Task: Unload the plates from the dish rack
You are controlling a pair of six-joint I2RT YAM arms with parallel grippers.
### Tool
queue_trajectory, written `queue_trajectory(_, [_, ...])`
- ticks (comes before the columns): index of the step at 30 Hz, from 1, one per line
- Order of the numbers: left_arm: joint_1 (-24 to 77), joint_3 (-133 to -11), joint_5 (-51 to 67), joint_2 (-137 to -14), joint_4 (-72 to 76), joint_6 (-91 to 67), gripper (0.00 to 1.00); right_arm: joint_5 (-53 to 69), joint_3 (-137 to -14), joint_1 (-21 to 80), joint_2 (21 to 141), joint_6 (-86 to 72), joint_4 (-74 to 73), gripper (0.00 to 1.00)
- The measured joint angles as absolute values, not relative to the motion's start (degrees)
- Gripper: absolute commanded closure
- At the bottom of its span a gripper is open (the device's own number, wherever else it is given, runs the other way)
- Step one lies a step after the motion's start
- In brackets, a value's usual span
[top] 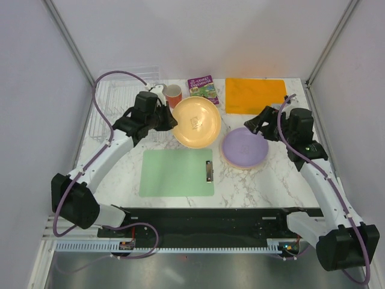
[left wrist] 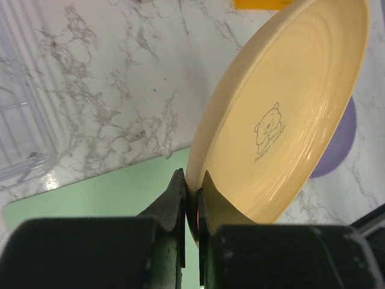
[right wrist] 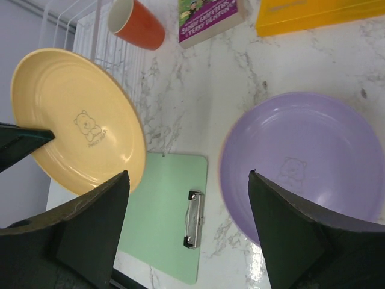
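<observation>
My left gripper [top: 169,118] is shut on the near rim of the tan-yellow plate [top: 197,122] and holds it tilted above the table, just right of the clear dish rack [top: 122,103]. In the left wrist view its jaws [left wrist: 191,191] pinch the plate's edge [left wrist: 289,102]. The lilac plate [top: 245,148] lies flat at centre right, on a peach-rimmed plate of which only the edge shows. My right gripper [top: 257,127] is open and empty above the lilac plate's far edge; in the right wrist view [right wrist: 187,176] that plate [right wrist: 307,156] lies under its right finger. No plate shows in the rack.
An orange-red mug [top: 173,95] stands by the rack's right end. A purple book [top: 203,86] and an orange pad [top: 254,95] lie at the back. A green clipboard [top: 177,172] lies in front, under the held plate's near side. Grey walls close both sides.
</observation>
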State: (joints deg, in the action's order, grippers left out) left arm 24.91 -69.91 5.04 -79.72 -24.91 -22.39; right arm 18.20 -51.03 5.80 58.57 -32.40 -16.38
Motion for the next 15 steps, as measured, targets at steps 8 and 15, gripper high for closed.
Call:
queue_trajectory(8, [28.51,-68.42,10.24,-78.89,-20.58,-26.68,0.98,16.69,-51.03,16.16,63.75,-35.40,-11.25,0.14])
queue_trajectory(15, [31.00,-68.12,11.09,-78.65,-18.65,-27.51,0.92,15.05,-51.03,20.14,68.62,-36.29,-8.58,1.00])
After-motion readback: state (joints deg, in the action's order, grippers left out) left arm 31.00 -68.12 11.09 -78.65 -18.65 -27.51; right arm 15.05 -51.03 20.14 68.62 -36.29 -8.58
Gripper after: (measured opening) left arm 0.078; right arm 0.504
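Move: From the right hand, its fingers spread wide, the middle of the yellow plate is about 23 cm to the left, 4 cm ahead and 3 cm lower. The purple plate on its pile lies almost straight below the right hand, some 19 cm down and 1 cm ahead. The left hand already pinches the yellow plate's left rim; from the left hand the purple plate is roughly 32 cm right, 2 cm back and 19 cm down, the green clipboard 13 cm back, 1 cm right and 20 cm down. The left hand keeps its pinch on the yellow plate and carries it right about 6 cm towards the right gripper, easing back some 3 cm and slightly up while turning about 10 degrees clockwise and dipping its left side as much. The right hand comes left about 8 cm to meet it, sinking some 3 cm mostly late and turning about 10 degrees counter-clockwise, and as it slows its wide-open fingers come astride the plate's right rim and close in on it. ##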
